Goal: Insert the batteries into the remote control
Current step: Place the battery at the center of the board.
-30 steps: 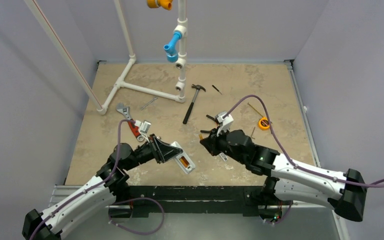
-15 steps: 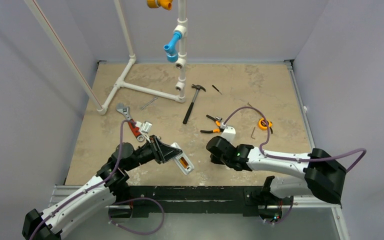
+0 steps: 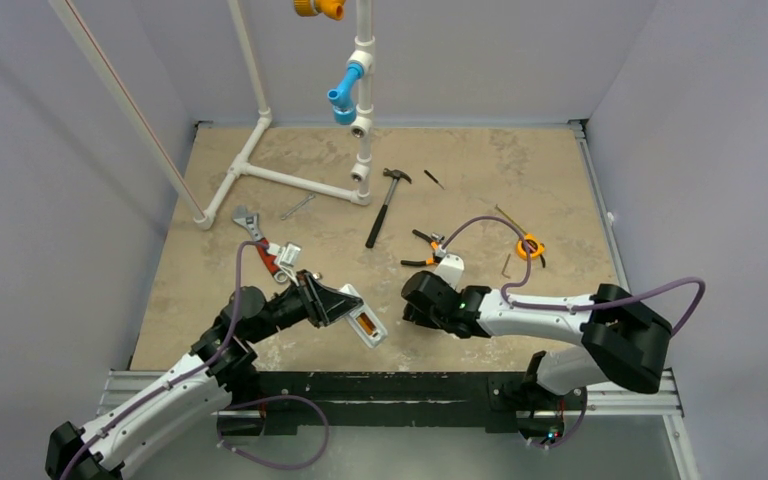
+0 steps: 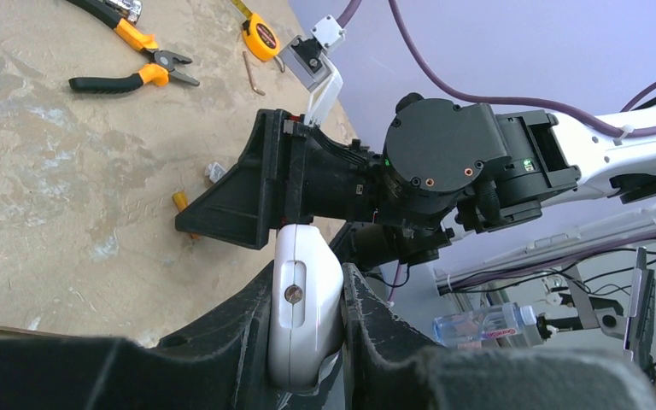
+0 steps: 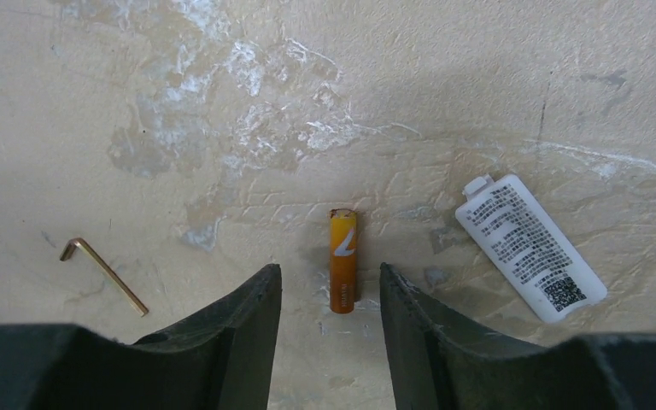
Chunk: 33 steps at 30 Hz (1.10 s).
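My left gripper is shut on the white remote control and holds it off the table near the front edge, back side up. One orange battery sits in its recess. In the left wrist view the remote is clamped between both fingers. A second orange battery lies on the table. My right gripper hangs open just above it, a finger on each side, not touching. From above, the right gripper points down, right of the remote.
A white lid with a printed label lies right of the battery and a brass hex key to its left. Farther back are orange-handled pliers, a tape measure, a hammer, a wrench and a white pipe frame.
The right arm folded in and its gripper came down toward the table's front, then its jaws opened. The left arm and the remote stayed put.
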Each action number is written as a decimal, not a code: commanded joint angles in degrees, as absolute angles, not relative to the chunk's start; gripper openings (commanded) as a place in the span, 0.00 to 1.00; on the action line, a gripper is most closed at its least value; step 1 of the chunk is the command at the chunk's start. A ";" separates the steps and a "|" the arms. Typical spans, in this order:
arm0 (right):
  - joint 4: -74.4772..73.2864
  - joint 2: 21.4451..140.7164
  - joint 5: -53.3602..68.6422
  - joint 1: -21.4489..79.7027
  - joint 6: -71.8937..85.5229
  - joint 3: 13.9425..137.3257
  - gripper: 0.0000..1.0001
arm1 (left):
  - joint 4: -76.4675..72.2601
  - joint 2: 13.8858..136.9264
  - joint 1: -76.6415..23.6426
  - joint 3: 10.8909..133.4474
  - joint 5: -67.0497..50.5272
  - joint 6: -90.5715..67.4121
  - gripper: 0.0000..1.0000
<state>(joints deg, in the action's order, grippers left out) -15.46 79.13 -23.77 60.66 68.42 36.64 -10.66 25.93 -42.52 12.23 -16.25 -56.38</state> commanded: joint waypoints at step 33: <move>-30.88 67.33 14.73 52.14 -63.26 45.23 0.44 | -0.75 16.58 -42.63 13.18 -11.94 -54.37 0.00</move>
<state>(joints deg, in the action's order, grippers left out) -29.71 65.49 13.30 52.42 -51.24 43.77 1.15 16.29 -42.52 12.05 -12.14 -55.88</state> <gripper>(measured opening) 0.447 0.257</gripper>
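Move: The battery has just been set down and lies loose between the right hand's open fingertips, about 2 cm ahead of the hand point and 2 cm below. The white battery cover lies about 8 cm to the right of the battery, the hex key about 10 cm to its left; the orange pliers are some 15 cm ahead of the right hand and 4 cm to its right. From the left hand, holding the remote, the battery is about 6 cm ahead, 14 cm right and 18 cm below. The right hand, its fingers already clear of the battery and staying about half open, edges to the right by 1.5 cm, then climbs some 9 cm away from the battery and sinks back about 2 cm at the end, all the while swinging about 100 degrees counter-clockwise, so that its down-slanting fingers come to point mainly left. The left hand keeps its grip on the remote and drifts about 2 cm to its left and 1 cm down with hardly any turn. ##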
